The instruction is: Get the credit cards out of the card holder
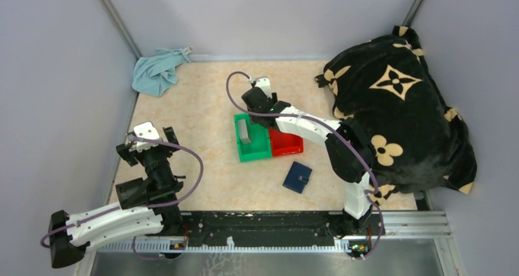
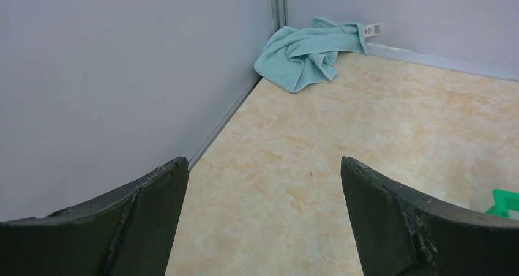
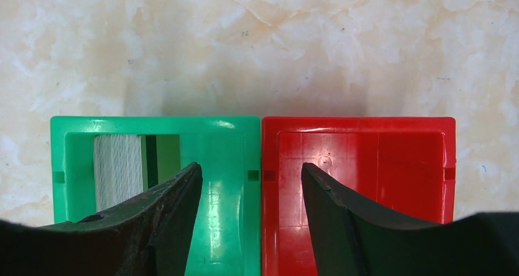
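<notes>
The card holder [image 1: 297, 177], a navy-blue square wallet, lies folded shut on the table in front of the bins, with no gripper touching it. A grey ribbed block rests in the green bin [image 1: 252, 152] [image 3: 159, 123]. My right gripper [image 1: 262, 103] [image 3: 251, 172] hovers over the seam between the green bin and the red bin [image 1: 289, 146] [image 3: 367, 124]. Its jaws stand apart with nothing held between them. My left gripper [image 1: 156, 135] [image 2: 263, 166] is wide open over bare table at the left, far from the wallet.
A light blue towel [image 1: 158, 71] [image 2: 309, 52] is bunched in the far left corner. A black flower-patterned blanket [image 1: 398, 104] fills the right side. Grey walls enclose the table on three sides.
</notes>
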Available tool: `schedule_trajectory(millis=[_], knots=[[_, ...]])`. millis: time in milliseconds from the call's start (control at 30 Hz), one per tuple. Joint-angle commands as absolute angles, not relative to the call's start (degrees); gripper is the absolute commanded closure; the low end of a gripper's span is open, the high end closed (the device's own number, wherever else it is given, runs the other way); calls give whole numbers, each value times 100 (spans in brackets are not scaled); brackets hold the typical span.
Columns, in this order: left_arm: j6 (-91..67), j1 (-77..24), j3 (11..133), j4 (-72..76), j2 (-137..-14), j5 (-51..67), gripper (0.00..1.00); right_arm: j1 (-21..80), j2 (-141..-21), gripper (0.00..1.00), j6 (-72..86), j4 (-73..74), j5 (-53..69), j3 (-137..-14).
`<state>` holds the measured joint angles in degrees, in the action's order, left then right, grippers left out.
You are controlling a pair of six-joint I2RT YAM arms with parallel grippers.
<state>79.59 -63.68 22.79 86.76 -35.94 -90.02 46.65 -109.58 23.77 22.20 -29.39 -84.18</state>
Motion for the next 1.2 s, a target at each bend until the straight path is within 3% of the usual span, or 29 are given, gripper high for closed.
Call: schedule_trajectory(millis=[0,500,600,767,900,1167], knots=[[8049,-6424,2232,10222,-3525,-9229,1,4551,-11011,38,2537,2007,-2783,-8539],[8044,-6464,2193,10226,-3533,-9229,1,4403,-11259,46,2617,1942,-2599,-8434],[8050,-6476,2178,10222,-3531,-9234,1,4395,-11321,54,2656,1965,-2609,-8454],[8042,-6491,2171,10220,-3533,-9229,1,4369,-11334,55,2700,1978,-2603,-8488],[8017,-6501,2161,10222,-3550,-9231,1,4351,-11342,65,2734,1998,-2624,-8534],[8026,-6521,2162,10213,-3595,-9233,1,4342,-11454,73,2792,2100,-2721,-8690]])
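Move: The rims where the green and red boxes meet run under the right hand; their far part, the spot it goes for, lies about 1 cm ahead, 1 cm right and 4 cm below. The white stack in the green box is some 4 cm back and 7 cm left; the red box's middle is about 5 cm back and 5 cm right. The dark blue card holder lies roughly 20 cm back and 10 cm right. From the left hand those rims lie about 20 cm ahead, 31 cm right and 23 cm down. Down by about 3.5 cm goes the right hand, after first easing roughly 1 cm forward and to the right to centre itself over the joined box rims. Its fingertips tip about 5 degrees farther down. The already part-open fingers narrow by half, one on the green side and one on the red, still closing as the hand holds its height, and come right up against the rims. ##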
